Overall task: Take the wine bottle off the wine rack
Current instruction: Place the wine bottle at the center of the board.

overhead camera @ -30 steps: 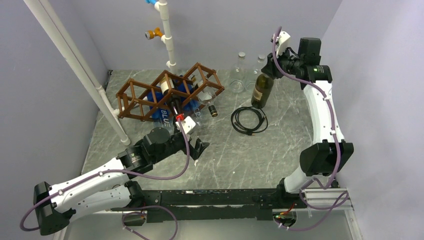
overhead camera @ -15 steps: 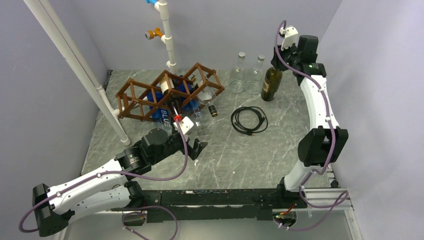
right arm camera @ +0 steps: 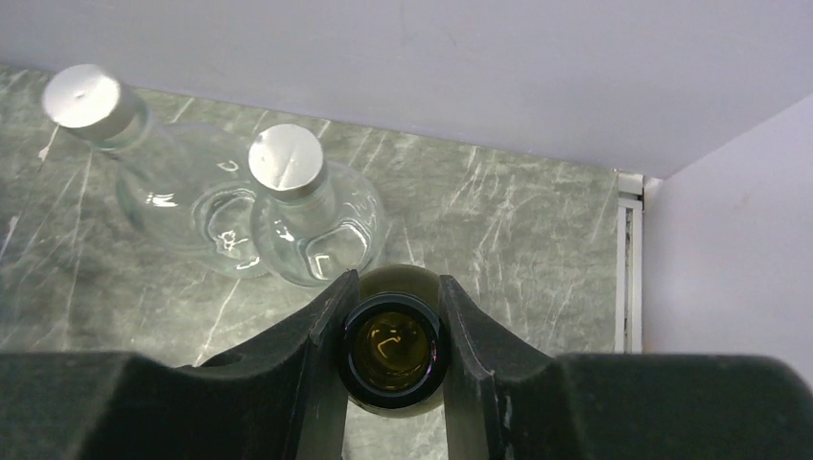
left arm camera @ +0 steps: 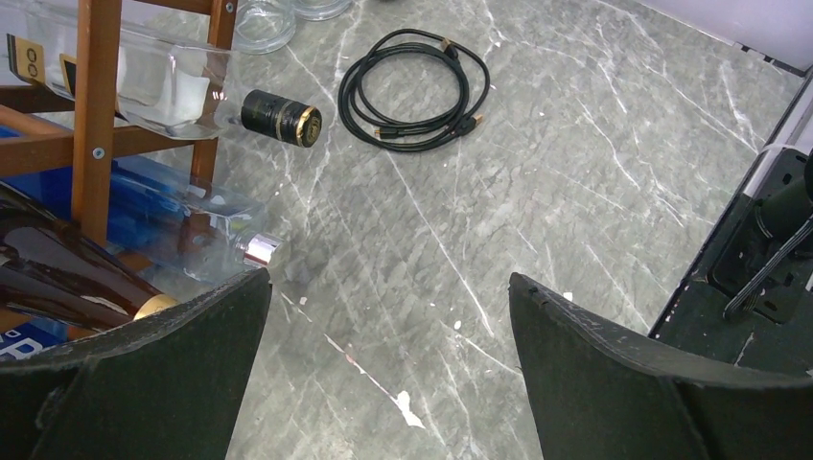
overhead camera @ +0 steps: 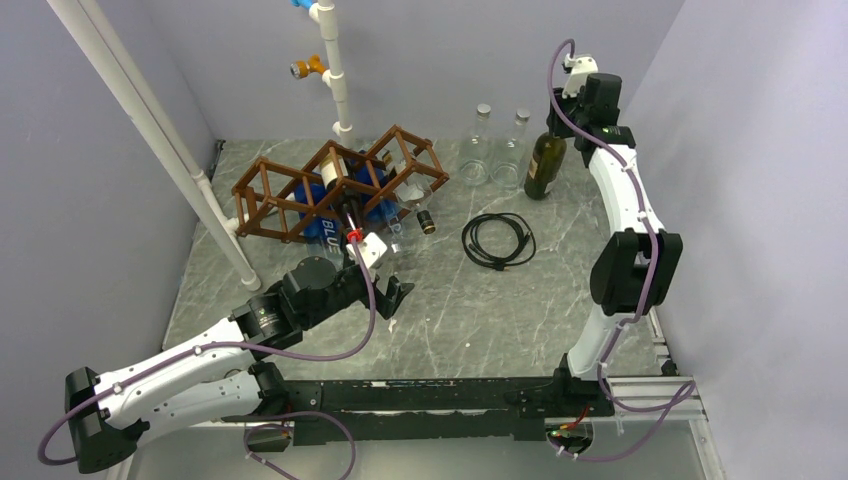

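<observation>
The wine bottle (overhead camera: 544, 168) is dark green and stands upright at the back right of the table, off the rack. My right gripper (overhead camera: 557, 130) is shut on its neck from above. In the right wrist view both fingers press the sides of the wine bottle's open mouth (right arm camera: 393, 350) inside the right gripper (right arm camera: 396, 287). The brown wooden wine rack (overhead camera: 300, 190) lies at the back left, with other bottles in its cells. My left gripper (overhead camera: 395, 298) hangs open in front of the wine rack (left arm camera: 96, 96). Only table shows between the fingers of the left gripper (left arm camera: 388, 278).
Two clear glass bottles (overhead camera: 478, 152) (right arm camera: 288, 206) stand just left of the green one. A coiled black cable (overhead camera: 498, 240) (left arm camera: 412, 91) lies mid-table. A black-capped clear bottle (left arm camera: 281, 117) pokes out of the rack. White pipes (overhead camera: 150, 130) rise at left and back; a wall is close on the right.
The right arm has carried the green bottle back and to the right, from a tilted hold above the cable to upright beside the clear bottles. The left arm has barely moved.
</observation>
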Motion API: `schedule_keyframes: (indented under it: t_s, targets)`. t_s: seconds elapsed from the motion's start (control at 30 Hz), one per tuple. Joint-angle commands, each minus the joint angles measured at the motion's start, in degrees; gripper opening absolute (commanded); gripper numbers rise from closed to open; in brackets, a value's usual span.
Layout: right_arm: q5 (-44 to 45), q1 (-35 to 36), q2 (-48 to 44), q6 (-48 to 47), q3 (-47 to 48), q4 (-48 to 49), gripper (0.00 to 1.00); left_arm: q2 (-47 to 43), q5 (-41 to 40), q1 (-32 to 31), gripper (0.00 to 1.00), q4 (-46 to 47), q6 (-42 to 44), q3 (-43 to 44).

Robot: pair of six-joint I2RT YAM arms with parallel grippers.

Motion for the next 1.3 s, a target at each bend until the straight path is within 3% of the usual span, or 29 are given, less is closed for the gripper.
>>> schedule_keyframes:
  t_s: [0.0,0.43,0.57,1.27]
  targets:
    - [3.7,-0.3,0.5,2.6,3.9,9.6,0.00,-0.4,-1.1,0.2,1.00,-0.5,1.0,0.7]
    - [4.9,-0.2,4.7,5.0,6.1,11.2,0.00,-0.5,-1.9,0.2,0.99,-1.4,1.1,1.0]
    - [4.1,-0.3,5.2,5.9,6.3,11.3,0.05,-0.6,-1.9,0.2,0.99,-1.6,1.0,1.0]
    - [1.4,-0.3,5.9,5.3,7.3,10.3,0.66,-0.9,-1.5,0.2,1.00,-2.3,0.4,1.9]
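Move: The wine bottle hangs upright by its neck in the right fingers. Its standing spot on the board is about 4 cm ahead, 1 cm right and 28 cm below the hand. The nearer clear bottle stands some 8 cm left and 5 cm ahead, the farther one 16 cm left and 6 cm ahead; the cable coil lies 10 cm left and 13 cm back. From the left hand the spot is roughly 37 cm ahead and 33 cm right, on the table. The wine bottle, still pinched by the neck, is carried forward and down about 2 cm onto the board by the right hand, then eased a further 2 cm forward level, past the nearer clear bottle's right side. The fingers then open to let go of the neck, and the right hand begins to rise, nearly 2 cm, its fingertips tilting slightly up. ##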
